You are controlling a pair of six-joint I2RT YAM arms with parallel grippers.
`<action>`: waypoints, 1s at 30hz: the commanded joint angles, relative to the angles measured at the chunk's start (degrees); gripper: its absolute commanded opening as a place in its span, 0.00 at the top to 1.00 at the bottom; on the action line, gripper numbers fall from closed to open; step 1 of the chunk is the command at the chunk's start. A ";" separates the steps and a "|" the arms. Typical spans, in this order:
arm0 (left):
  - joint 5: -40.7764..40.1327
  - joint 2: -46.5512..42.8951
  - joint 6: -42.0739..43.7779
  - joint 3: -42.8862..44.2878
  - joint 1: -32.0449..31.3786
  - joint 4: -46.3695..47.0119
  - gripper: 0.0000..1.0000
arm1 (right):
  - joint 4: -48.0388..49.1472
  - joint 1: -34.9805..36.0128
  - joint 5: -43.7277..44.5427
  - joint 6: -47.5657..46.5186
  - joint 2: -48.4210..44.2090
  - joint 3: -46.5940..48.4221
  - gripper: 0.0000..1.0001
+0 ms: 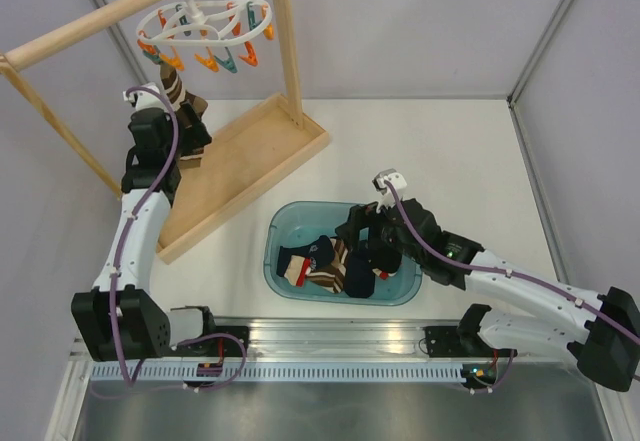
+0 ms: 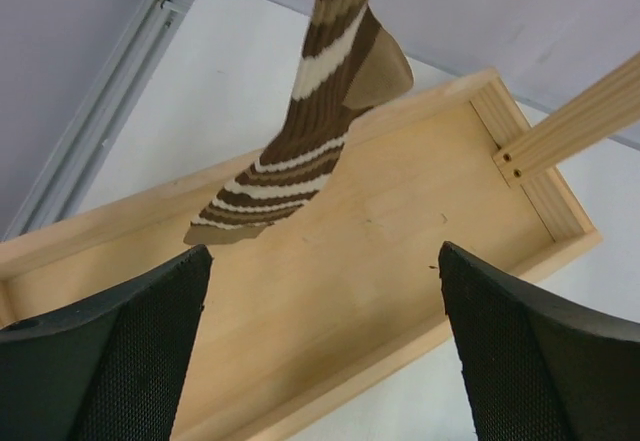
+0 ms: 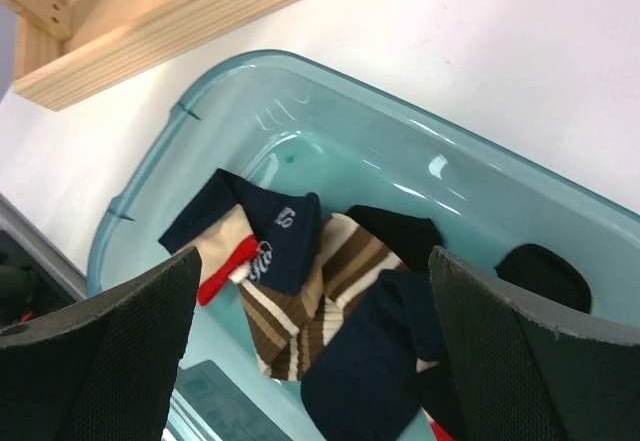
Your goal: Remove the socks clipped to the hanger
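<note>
The white oval hanger (image 1: 205,19) hangs from the wooden pole, with orange and teal clips under its ring. One brown, tan and white striped sock (image 1: 180,89) is still clipped to it and hangs down over the wooden tray (image 2: 400,251). My left gripper (image 1: 193,133) is open in front of this striped sock (image 2: 315,121), whose toe ends ahead of the left gripper's (image 2: 325,346) fingers without touching them. My right gripper (image 1: 364,249) is open and empty over the teal tub (image 1: 290,223). Several socks (image 3: 310,291) lie in it: navy, black, striped, and one with a red patch.
The wooden rack's upright post (image 1: 285,41) stands at the tray's far end, and its slanted leg (image 1: 55,126) is on the left. The teal tub's rim (image 3: 330,81) lies close to the tray's edge (image 3: 190,16). White table (image 1: 450,161) stretches to the right.
</note>
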 commanded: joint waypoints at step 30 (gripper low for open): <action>4.34 8.85 3.27 1.28 -1.55 22.60 0.98 | 15.84 -0.07 -5.84 -2.94 4.39 1.55 0.02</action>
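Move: The last striped sock hangs about 10 cm ahead of the left hand's open fingers, a centimetre to its left and nearly level. The white hanger is some 25 cm above the hand, 10 cm ahead and 8 cm right; the wooden post stands about 18 cm right and 10 cm ahead. From the right hand the sock is some 24 cm ahead, 31 cm left and 10 cm higher. Left hand reaches about 8 cm forward, dips and pinches the striped sock; right hand drifts left and up. ##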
